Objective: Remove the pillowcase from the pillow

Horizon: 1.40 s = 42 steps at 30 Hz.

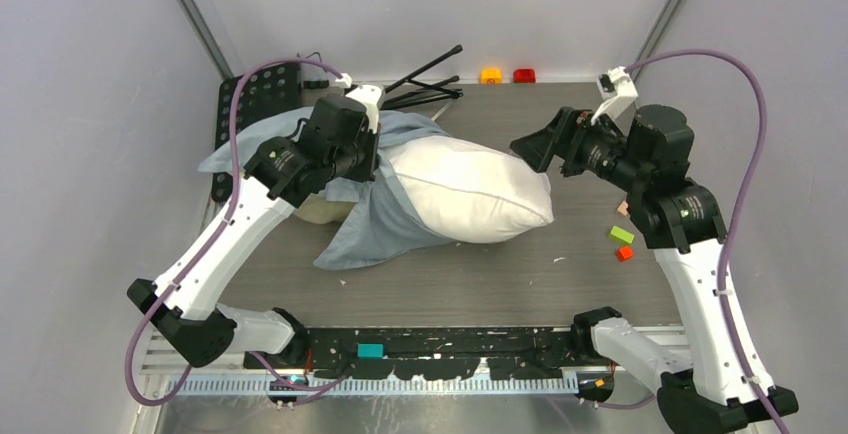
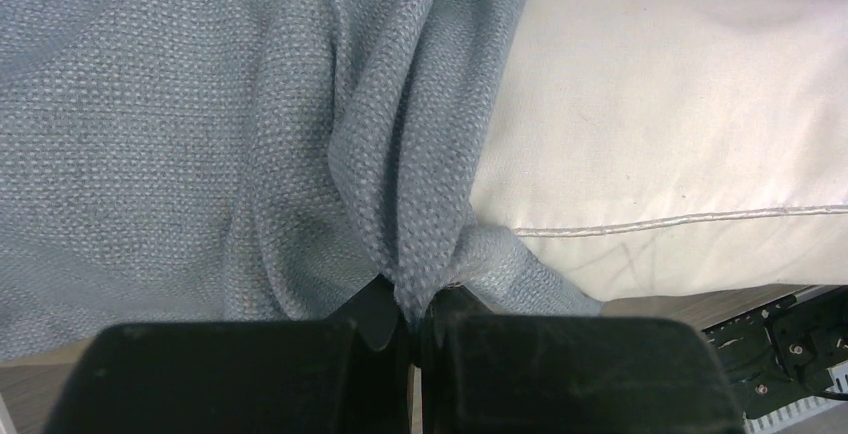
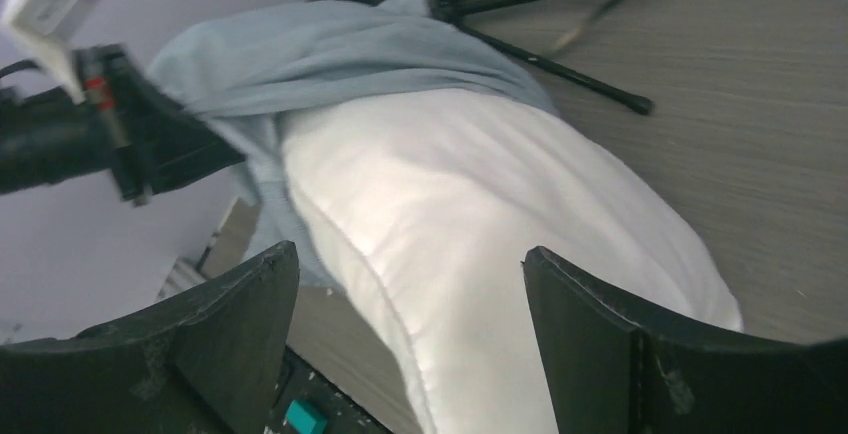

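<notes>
The white pillow (image 1: 470, 192) lies mid-table, its right part bare, its left end still inside the pale blue-grey pillowcase (image 1: 385, 219). My left gripper (image 1: 372, 159) is shut on a bunched fold of the pillowcase (image 2: 400, 184) at its open edge, beside the pillow (image 2: 680, 114). My right gripper (image 1: 528, 149) is open and empty, held just above and right of the pillow's bare end. In the right wrist view the pillow (image 3: 470, 244) lies between and beyond the spread fingers (image 3: 590, 334), with the pillowcase (image 3: 320, 54) behind it.
A black folded tripod (image 1: 425, 84) lies at the table's back. Orange and red blocks (image 1: 505, 76) sit at the back edge. Small green and red blocks (image 1: 622, 242) lie at the right. A teal block (image 1: 370, 350) sits on the black front rail.
</notes>
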{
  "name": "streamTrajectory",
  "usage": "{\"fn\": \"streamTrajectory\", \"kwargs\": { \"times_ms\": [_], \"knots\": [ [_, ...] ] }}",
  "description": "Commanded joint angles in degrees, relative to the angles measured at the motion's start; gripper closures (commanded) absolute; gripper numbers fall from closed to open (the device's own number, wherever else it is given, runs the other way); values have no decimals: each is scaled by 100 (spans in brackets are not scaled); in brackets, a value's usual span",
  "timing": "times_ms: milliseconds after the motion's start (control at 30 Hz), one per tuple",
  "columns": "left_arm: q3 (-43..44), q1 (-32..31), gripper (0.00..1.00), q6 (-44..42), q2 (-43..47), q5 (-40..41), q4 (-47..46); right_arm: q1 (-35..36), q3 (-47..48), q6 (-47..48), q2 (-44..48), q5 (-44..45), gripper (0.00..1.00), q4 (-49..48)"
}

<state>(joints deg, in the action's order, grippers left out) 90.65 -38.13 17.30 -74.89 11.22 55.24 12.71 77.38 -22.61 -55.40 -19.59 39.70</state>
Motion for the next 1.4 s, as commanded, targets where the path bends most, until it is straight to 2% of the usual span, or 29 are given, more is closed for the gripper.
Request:
{"fn": "streamTrajectory", "kwargs": {
  "times_ms": [0,233,300,467,567,633,700,767,867,933,1067,1233,1300,1367],
  "knots": [
    [189,59,100,-150,28,64,-436,499,-18,272,-263,-1215,13,-659],
    [213,60,100,-62,-34,-65,-471,2059,-4,1306,-682,794,12,141],
    [218,56,100,-22,-41,-108,-479,2292,13,1518,-787,1194,12,400],
    [111,55,100,-7,-10,-45,-556,2707,-147,1869,-858,1564,12,739],
    [140,52,100,-9,-24,-28,-554,2932,-164,1824,-1073,2301,13,888],
    [169,59,100,-20,-30,-24,-545,3066,-94,1819,-1305,2724,18,1139],
    [206,59,100,-31,-28,36,-514,3156,38,1800,-1574,3166,30,1327],
    [260,53,100,-62,-25,118,-430,3180,149,1702,-1796,3625,48,1481],
    [265,59,100,-124,43,321,-330,3183,123,1370,-1815,4387,86,1300],
    [277,53,100,-163,91,466,-246,3178,100,1178,-1599,4385,98,1033],
    [992,53,100,-126,84,511,495,3179,436,704,-1064,4199,100,694],
    [1719,60,100,-239,179,682,1116,2962,1592,297,-1457,3807,100,1466],
    [1879,133,100,-302,80,599,1146,2660,1642,119,-1691,3487,100,1547],
    [1976,320,100,-323,-146,200,1072,1959,1433,-162,-1861,2604,100,1374]
  ]
}}
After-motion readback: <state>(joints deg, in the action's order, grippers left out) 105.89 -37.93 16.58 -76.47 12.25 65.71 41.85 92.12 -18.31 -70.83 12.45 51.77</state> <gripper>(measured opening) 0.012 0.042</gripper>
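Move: The open right hand hangs over the free end of the white pillow: the middle of the exposed part lies about 13 cm to its left, roughly level with it and some 17 cm lower. The blue pillowcase's rim crosses the pillow about 26 cm left of that hand and 12 cm below it; the black tripod stands some 25 cm farther out and 22 cm left. From the left hand, the same pillow middle is about 17 cm right and 10 cm down. The open right hand swings left across the pillow and a little back, turning some 20 degrees counter-clockwise, then sinks to about 14 cm below its starting height while rolling its left side down about 40 degrees and coming forward again, shuts on the white cover and rises about 11 cm with the pinched fabric, rolling partly back. The left hand keeps its pinch on the bunched blue pillowcase, almost still until the right has its grip, then lifts it about 6 cm with a slight drift back and to the left. ##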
